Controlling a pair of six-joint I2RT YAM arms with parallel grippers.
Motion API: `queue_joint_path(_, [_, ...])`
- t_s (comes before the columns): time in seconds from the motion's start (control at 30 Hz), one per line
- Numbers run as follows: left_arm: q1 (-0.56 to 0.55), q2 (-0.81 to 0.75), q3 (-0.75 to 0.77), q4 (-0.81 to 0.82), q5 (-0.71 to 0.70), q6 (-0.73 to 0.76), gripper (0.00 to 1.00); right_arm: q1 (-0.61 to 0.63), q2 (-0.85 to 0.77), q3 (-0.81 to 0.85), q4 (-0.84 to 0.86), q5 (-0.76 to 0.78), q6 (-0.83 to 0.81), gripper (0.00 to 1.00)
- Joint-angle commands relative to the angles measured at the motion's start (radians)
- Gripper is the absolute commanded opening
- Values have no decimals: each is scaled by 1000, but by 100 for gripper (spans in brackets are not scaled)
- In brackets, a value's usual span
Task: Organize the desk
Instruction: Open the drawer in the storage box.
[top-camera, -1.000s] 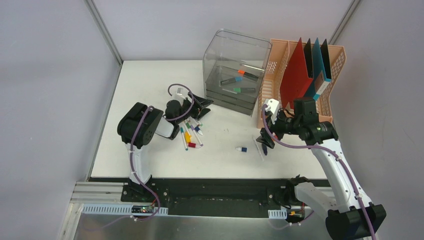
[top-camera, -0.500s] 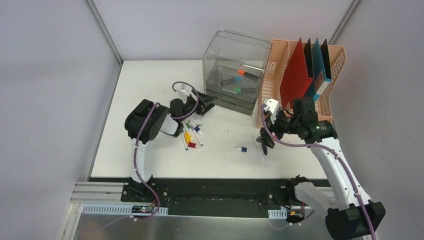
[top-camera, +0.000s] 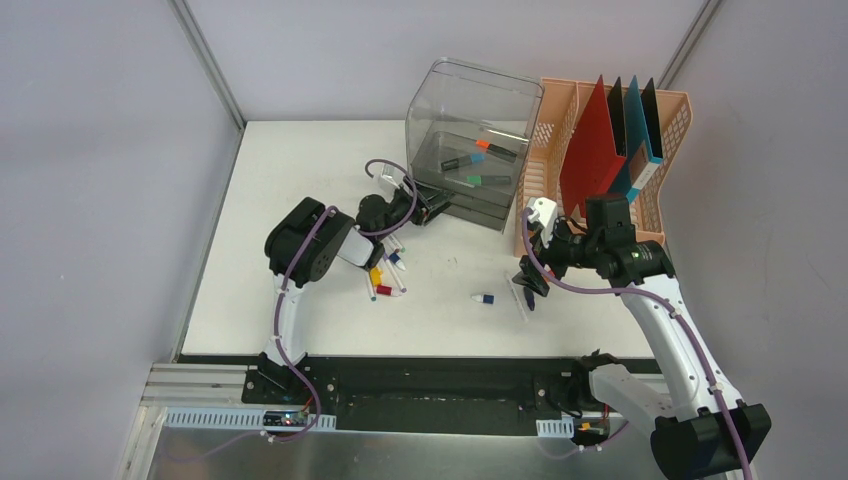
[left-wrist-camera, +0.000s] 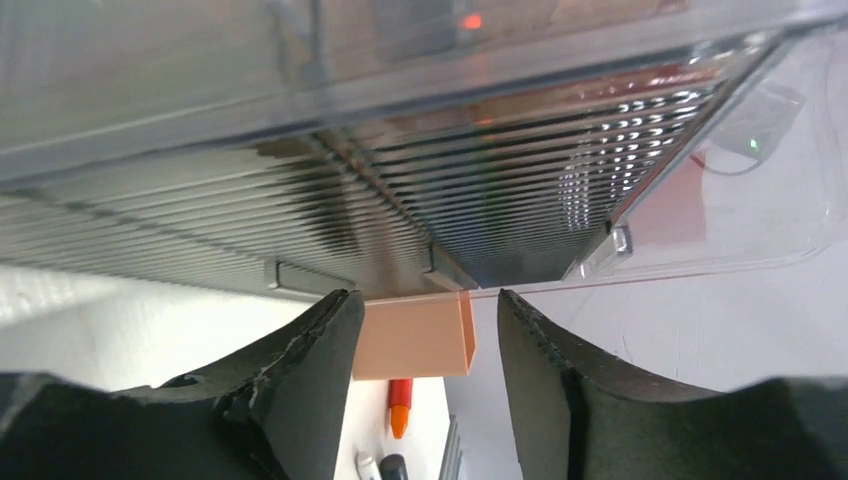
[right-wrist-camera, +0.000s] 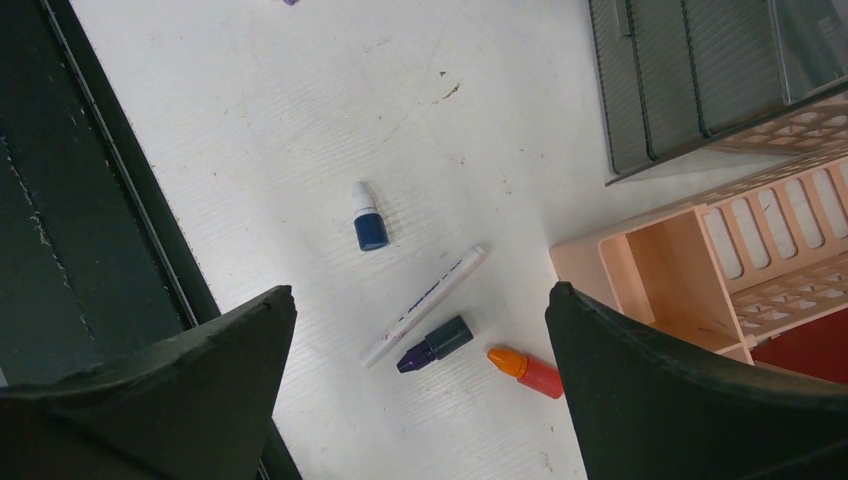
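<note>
The white desk (top-camera: 300, 160) carries a pile of coloured markers (top-camera: 380, 272) under my left arm. My left gripper (top-camera: 432, 205) has reached the base of the clear drawer unit (top-camera: 470, 140). In the left wrist view its jaws (left-wrist-camera: 430, 300) stand apart with nothing between them, close to the unit's ribbed front (left-wrist-camera: 300, 180). My right gripper (right-wrist-camera: 420, 290) hangs wide open above a white marker (right-wrist-camera: 425, 303), a dark cap with a purple tip (right-wrist-camera: 435, 345) and a red-orange marker (right-wrist-camera: 527, 372). A small blue cap (right-wrist-camera: 368, 217) lies to their left.
A peach file rack (top-camera: 545, 160) with a red folder (top-camera: 590, 150) and darker ones stands at the back right, its corner (right-wrist-camera: 680, 260) beside my right gripper. Several markers lie inside the drawer unit. The black front rail (right-wrist-camera: 90, 250) borders the desk.
My left gripper has moved right and away from the marker pile up to the drawer unit, and its jaws have narrowed. The right arm has stayed put.
</note>
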Motion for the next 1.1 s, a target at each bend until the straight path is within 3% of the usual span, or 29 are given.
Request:
queue_joint_path(0.0, [-14,8,46,31,-62,1,52,-7,-9,3,25,-7,-17,99])
queue_joint_path(0.13, [-19,12,67,2,-73,4,42,-6,-9,5,23,-9,-18,99])
queue_joint_path(0.47, [-21,11,76,-13,-76,7,0,-7,-11,4,24,-11,-18,99])
queue_joint_path(0.7, [-20,-4,32,10,-68,18,0,-8,-12,4,22,-11,-18,99])
queue_joint_path(1.07, [-21,-93,-167,109,-68,81,0,-8,-8,4,20,-9,-21,99])
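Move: The drawer handle is almost between the left hand's half-open fingers, about 1 cm farther ahead, 1 cm to the right and 1 cm higher. The green marker in the clear tray lies some 5 cm beyond the hand, 9 cm to its right and 2 cm above; the pile of pens is roughly 12 cm back, 13 cm to the left and 10 cm below. From the idle right hand the handle is about 19 cm ahead, 15 cm to the left and 8 cm lower. The left hand eases about 1.5 cm forward and slightly up onto the drawer handle of the storage box, while its fingers close from half open to nearly shut and pinch the handle. After a short hold it draws the handle back towards the base and a little to the left, about 3 cm, square out from the slanted box front, keeping its grip and hardly turning the wrist. ##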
